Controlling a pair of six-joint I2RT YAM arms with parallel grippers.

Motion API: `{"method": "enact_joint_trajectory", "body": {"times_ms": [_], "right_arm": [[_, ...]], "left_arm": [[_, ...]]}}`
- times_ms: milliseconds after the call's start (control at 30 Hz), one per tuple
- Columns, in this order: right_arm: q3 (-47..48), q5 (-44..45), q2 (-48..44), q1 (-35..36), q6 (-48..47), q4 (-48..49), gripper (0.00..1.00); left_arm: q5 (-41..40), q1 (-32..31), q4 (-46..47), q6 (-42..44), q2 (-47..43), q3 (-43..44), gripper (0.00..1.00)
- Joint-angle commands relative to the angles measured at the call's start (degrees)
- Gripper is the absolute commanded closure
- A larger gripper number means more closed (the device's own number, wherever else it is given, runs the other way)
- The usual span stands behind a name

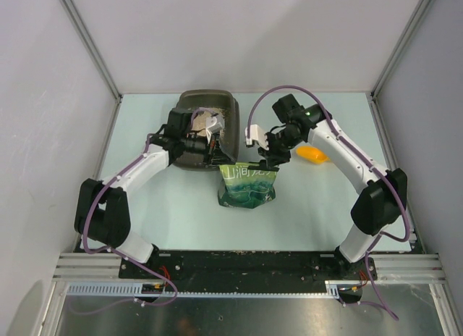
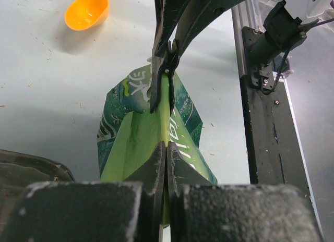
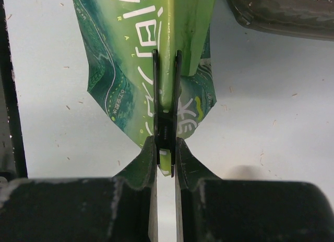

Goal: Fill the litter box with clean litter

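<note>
The dark litter box [image 1: 189, 103] sits at the back of the table, and a patch of pale clean litter [image 1: 208, 121] shows inside it, partly hidden by my left arm. In front of it a green printed pouch [image 1: 247, 185] is held up by its top seam. My left gripper [image 2: 167, 154] is shut on that seam's near end. A black clip [image 3: 166, 128] is clamped on the seam's other end, and my right gripper [image 3: 166, 148] is shut on the clip. From above, the left gripper [image 1: 219, 161] and right gripper [image 1: 265, 162] flank the pouch's top.
An orange scoop [image 1: 312, 154] lies right of the pouch, by the right arm, and its bowl [image 2: 86, 11] faces up. A corner of the litter box [image 3: 282, 12] is close to the pouch. Enclosure walls stand on three sides. A black rail [image 2: 263, 127] runs along the near edge.
</note>
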Motion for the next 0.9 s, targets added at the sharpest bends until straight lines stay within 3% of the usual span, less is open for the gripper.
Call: {"method": "enact_joint_trajectory", "body": {"times_ms": [0,400,500,667,867], "right_arm": [[-1.36,-1.57,1.67,1.52,3.28,1.24,0.99],[-2.24,2.12,0.62,2.22,6.89,3.88,0.75],[-2.24,2.91,-0.35,1.96,7.77,4.32,0.66],[-0.05,-0.24,-1.93,-0.58,11.63,5.2,0.45],[6.45,-3.42,-2.9,-5.59,21.29,6.42,0.35]], "left_arm": [[1.37,-0.03,-0.22,0.99,-1.79,0.02,0.98],[0.49,0.06,-0.22,0.28,-2.58,0.02,0.9],[-0.21,0.06,-0.22,-0.24,-2.93,0.37,0.8],[-2.49,0.41,-0.83,-1.03,-4.59,1.16,0.59],[-7.23,2.69,-3.47,-1.21,-7.5,4.06,0.41]]}}
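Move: At the right hand, the black clip is still gripped by its right end, its middle about 3 cm to the left and at finger height. From the left hand, which pinches the left part of the bag's folded top, that clip lies some 9 cm to the right, level with it. The litter box's middle is roughly 16 cm ahead and 8 cm left of the left hand, 15 cm lower. The scoop lies about 9 cm ahead, 14 cm right and 16 cm below the right hand. Letting go with both hands: the left fingers spread from nearly shut to about half open, freeing the folded bag top, and ease up and left about 1 cm. The right fingers open off the clip's end as that hand dips about 1 cm, then comes back up and edges forward about 1 cm, its wrist turning some 15 degrees clockwise. ##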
